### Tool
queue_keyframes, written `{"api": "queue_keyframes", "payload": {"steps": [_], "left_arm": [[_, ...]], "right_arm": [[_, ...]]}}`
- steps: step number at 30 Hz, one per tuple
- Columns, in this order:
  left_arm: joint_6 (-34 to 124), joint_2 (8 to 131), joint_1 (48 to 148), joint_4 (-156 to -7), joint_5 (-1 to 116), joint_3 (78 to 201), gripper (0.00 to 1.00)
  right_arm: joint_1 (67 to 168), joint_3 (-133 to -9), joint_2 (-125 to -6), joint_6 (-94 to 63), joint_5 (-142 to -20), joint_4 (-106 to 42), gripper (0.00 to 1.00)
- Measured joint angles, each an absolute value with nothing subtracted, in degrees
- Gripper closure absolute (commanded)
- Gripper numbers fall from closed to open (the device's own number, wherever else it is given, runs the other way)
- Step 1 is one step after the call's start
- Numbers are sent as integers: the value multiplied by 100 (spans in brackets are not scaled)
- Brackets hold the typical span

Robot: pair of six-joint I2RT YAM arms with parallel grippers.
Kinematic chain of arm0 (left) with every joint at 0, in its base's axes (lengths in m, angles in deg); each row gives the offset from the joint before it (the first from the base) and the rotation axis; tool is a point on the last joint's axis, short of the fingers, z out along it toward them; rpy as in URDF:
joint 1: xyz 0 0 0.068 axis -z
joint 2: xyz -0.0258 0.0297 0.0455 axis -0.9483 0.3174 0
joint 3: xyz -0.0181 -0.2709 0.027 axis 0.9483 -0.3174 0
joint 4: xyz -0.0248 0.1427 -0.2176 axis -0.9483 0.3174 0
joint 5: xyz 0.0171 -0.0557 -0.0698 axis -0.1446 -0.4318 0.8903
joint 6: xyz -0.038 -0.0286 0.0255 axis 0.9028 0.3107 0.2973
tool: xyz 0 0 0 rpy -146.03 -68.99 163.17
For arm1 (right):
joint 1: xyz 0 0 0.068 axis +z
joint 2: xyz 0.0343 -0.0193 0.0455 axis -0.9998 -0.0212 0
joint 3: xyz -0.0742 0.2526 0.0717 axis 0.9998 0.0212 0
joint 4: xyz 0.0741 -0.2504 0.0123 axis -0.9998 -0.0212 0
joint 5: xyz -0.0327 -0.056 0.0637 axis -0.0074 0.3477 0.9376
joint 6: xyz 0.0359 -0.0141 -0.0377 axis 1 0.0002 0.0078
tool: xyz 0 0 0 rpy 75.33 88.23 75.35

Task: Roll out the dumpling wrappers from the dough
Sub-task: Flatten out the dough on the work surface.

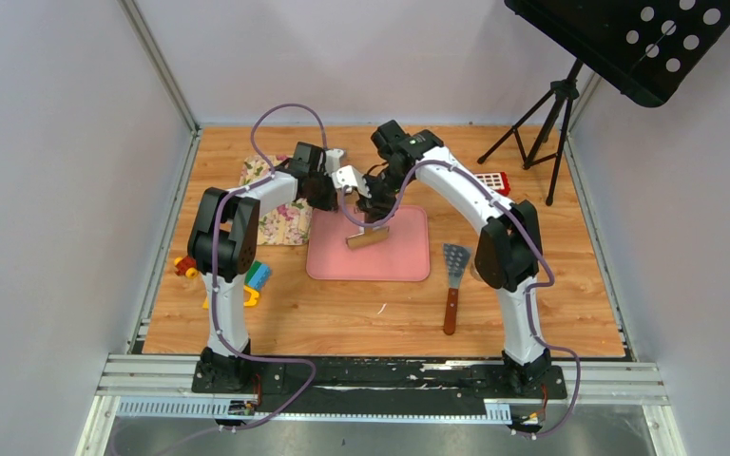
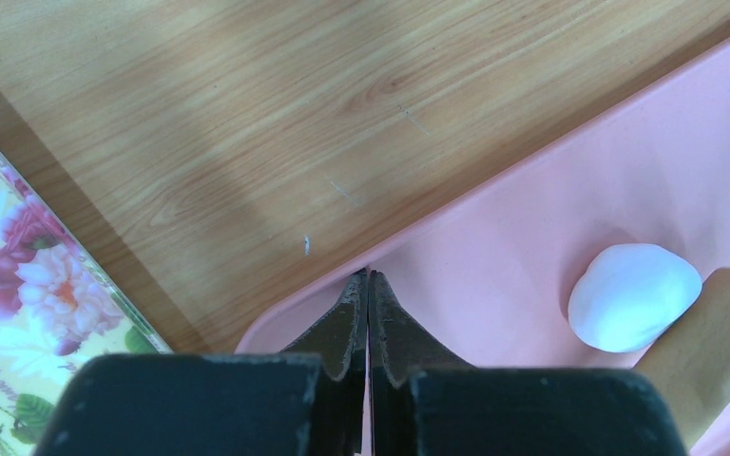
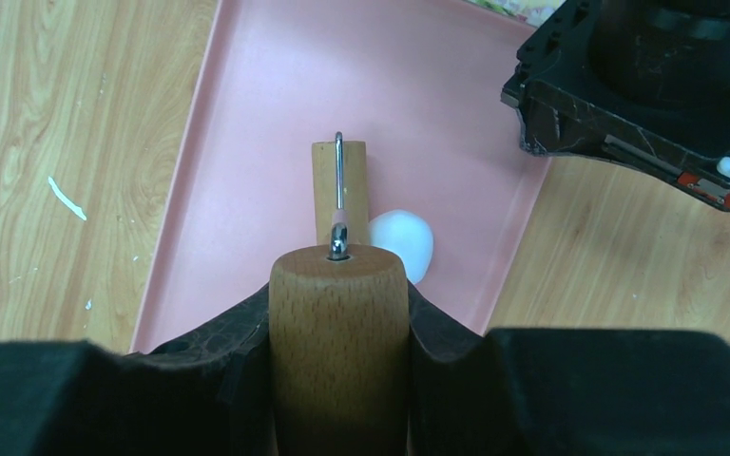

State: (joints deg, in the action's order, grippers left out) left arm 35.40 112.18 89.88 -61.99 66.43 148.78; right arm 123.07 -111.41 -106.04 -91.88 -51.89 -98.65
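Note:
The dough [image 2: 633,296] is a small white ball lying on the pink mat [image 2: 494,237], near the mat's middle. My right gripper [image 3: 339,313] is shut on the wooden handle of a rolling pin [image 3: 339,190]. The pin's barrel sits on the mat right beside the dough [image 3: 404,242], touching or nearly touching it. From above, the rolling pin [image 1: 368,237] lies across the mat [image 1: 399,256]. My left gripper [image 2: 368,277] is shut and empty, its tips at the mat's far left rim. No dumpling wrappers are in view.
A floral cloth [image 1: 280,204] lies left of the mat. A spatula [image 1: 453,285] rests on the table to the mat's right. Toy bricks [image 1: 252,280] sit by the left arm. A red grid item [image 1: 494,180] and a tripod [image 1: 547,123] stand at the back right.

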Motion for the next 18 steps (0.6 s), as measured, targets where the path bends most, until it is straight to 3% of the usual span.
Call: {"api": "queue_keyframes", "payload": {"steps": [18], "left_arm": [[3538, 11218, 8988, -6199, 6643, 14878, 100]], "right_arm": [[12254, -11784, -10427, -9218, -5167, -9941, 100]]}}
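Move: The dough ball sits on the pink tray some 4 cm ahead of the right hand, 3 cm to its left and about 13 cm below; the roller held upright beneath that hand is down along the ball's near side. The tray's middle is about 3 cm nearer than the dough. The metal spatula lies roughly 11 cm back and 16 cm right of the right hand. From the idle left hand, the dough is about 6 cm back and 9 cm right, nearly level with its tips. The roller comes free of the dough's near edge as the right hand, keeping its grip on the handle, lifts about 5 cm. While rising, the hand eases forward a couple of centimetres and tilts some 5 degrees so the roller swings forward over the dough to its far side, beginning to sink again slightly at the end. ##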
